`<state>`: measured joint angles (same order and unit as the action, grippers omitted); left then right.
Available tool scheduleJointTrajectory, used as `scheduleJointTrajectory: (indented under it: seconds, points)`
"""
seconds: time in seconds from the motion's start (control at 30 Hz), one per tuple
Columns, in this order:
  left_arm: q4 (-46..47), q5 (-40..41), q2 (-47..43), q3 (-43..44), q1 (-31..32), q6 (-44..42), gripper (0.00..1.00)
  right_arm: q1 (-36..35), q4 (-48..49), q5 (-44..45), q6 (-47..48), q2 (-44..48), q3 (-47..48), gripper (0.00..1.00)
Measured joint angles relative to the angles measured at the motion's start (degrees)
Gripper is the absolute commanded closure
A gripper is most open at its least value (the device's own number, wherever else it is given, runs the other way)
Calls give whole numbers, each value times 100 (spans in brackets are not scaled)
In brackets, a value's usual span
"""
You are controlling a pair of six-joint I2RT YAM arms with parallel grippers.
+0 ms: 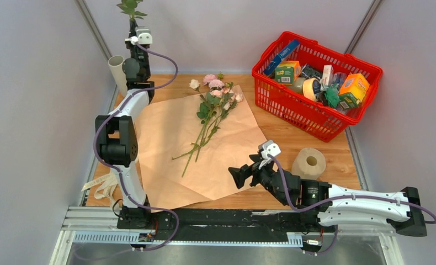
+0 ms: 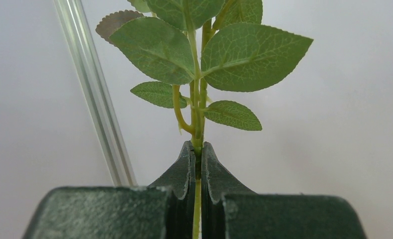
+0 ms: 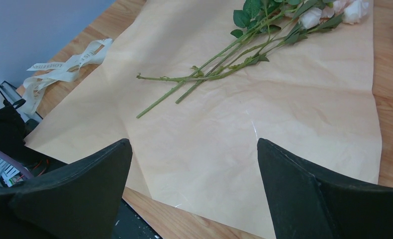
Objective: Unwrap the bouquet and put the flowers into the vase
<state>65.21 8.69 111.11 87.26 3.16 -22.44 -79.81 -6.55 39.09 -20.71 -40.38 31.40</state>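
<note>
The bouquet is unwrapped: its peach paper [image 1: 205,149] lies flat on the table with several pink and cream flowers [image 1: 213,102] across its far half. High at the far left, my left gripper [image 1: 132,26] is shut on one leafy green flower stem [image 2: 197,124], held upright, its bloom out of view. The off-white vase [image 1: 118,72] stands just left of that arm. My right gripper [image 1: 240,175] hovers open over the paper's near edge [image 3: 234,124], nothing between its fingers; the stems [image 3: 204,74] lie beyond it.
A cream ribbon [image 1: 102,185] lies off the paper's near left corner, by the left arm's base. A red basket [image 1: 271,96] full of groceries sits at the back right. A tan tape roll [image 1: 309,163] stands right of the right gripper.
</note>
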Motion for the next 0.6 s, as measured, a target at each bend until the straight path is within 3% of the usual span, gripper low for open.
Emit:
scheduleJointTrajectory:
  seconds: [0.6]
  points:
    - [264,-240,584,393,-953,828,100,52,66,138,562,-118,17,0]
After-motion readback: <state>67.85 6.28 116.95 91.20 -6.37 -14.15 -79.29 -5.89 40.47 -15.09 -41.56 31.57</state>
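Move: The left hand holds the white flowers upright by their stems; the vase stands about 12 cm to its left, nearly level with it or 2 cm farther out, its middle some 33 cm below. The remaining flowers lie on the paper around 27 cm to the hand's right, 10 cm nearer the base and 43 cm down. From the right hand, idle near the front of the table, the vase is roughly 44 cm ahead, 52 cm left and 10 cm lower. The left hand carries the white flowers about 8.5 cm to the left towards the place above the vase, arching up some 3 cm over the first half and then sinking about 4.5 cm, with only a slight drift forward at the end. The shut fingers keep their pinch on the stems just below the leaves, still pointing forward and up, tipping back some 5 degrees on the rise and easing most of that off on the way down. ##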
